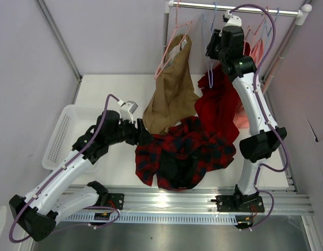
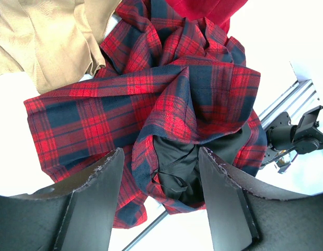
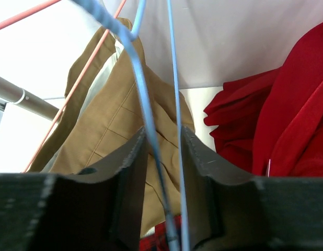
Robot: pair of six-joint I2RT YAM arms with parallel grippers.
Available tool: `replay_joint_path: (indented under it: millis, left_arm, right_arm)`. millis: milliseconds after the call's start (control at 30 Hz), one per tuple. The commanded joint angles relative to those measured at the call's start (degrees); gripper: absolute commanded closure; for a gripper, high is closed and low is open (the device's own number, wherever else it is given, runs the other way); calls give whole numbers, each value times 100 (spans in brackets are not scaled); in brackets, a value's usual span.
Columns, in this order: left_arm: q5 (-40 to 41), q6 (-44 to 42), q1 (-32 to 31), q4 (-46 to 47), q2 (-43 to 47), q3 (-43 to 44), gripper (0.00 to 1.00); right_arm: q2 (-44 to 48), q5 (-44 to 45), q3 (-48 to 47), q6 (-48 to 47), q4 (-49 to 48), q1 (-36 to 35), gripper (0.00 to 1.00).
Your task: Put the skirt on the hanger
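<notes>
The plaid skirt (image 1: pixel 187 151) (image 2: pixel 166 89) lies crumpled on the table near the front edge, its black lining showing. My left gripper (image 1: pixel 142 133) (image 2: pixel 160 157) hovers open at the skirt's left side, its fingers straddling a fold with the lining but not touching it. My right gripper (image 1: pixel 212 48) (image 3: pixel 163 130) is raised at the clothes rail. Its jaws stand narrowly open with two wires of the light-blue hanger (image 3: pixel 151 136) running between them, one wire close to each finger.
A tan garment (image 1: pixel 172 94) hangs from a pink hanger (image 1: pixel 172 47) on the rail (image 1: pixel 240 6). A plain red garment (image 1: pixel 219 104) drapes beside it onto the table. A white basket (image 1: pixel 65 136) sits at the left.
</notes>
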State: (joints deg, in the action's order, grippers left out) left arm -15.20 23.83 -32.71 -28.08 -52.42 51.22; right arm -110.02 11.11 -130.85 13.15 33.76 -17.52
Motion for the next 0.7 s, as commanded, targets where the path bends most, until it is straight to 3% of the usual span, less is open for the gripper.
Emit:
replay_joint_path:
  millis: [0, 533, 600, 667]
  left_arm:
    - [0, -125, 36, 30, 136, 19, 36]
    - [79, -204, 36, -128, 189, 142, 36]
    - [70, -213, 28, -137, 180, 143, 36]
    - [79, -221, 28, -154, 197, 160, 36]
  right_arm:
    - [-20, -92, -266, -111, -273, 20, 66]
    - [-28, -4, -345, -268, -423, 12, 72]
    - [-64, -21, -415, -269, -405, 20, 78]
    - [-99, -48, -476, -304, -396, 38, 90]
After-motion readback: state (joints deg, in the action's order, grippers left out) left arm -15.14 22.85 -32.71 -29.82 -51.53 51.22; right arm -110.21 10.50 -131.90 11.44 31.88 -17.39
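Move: The right hand, its fingers partly open, already has the near side bar of the blue hanger between its fingertips, no more than a centimetre ahead. The pink hanger hangs level with that hand about 16 cm to the left, with the brown skirt some 18 cm left, 8 back and 22 below. The red skirt is roughly 9 cm to the hand's right, 3 back and 18 below. From the left hand the blue bar is about 31 cm ahead, 28 to the right and 18 above. Rising slowly, only about 1.5 cm and otherwise nearly in place, the right hand shuts its fingers around the side bar of the blue hanger. They go from roughly a third open to nearly shut, quickest at the very end, pinching the bar between the tips while the hand tips up by a few degrees. ##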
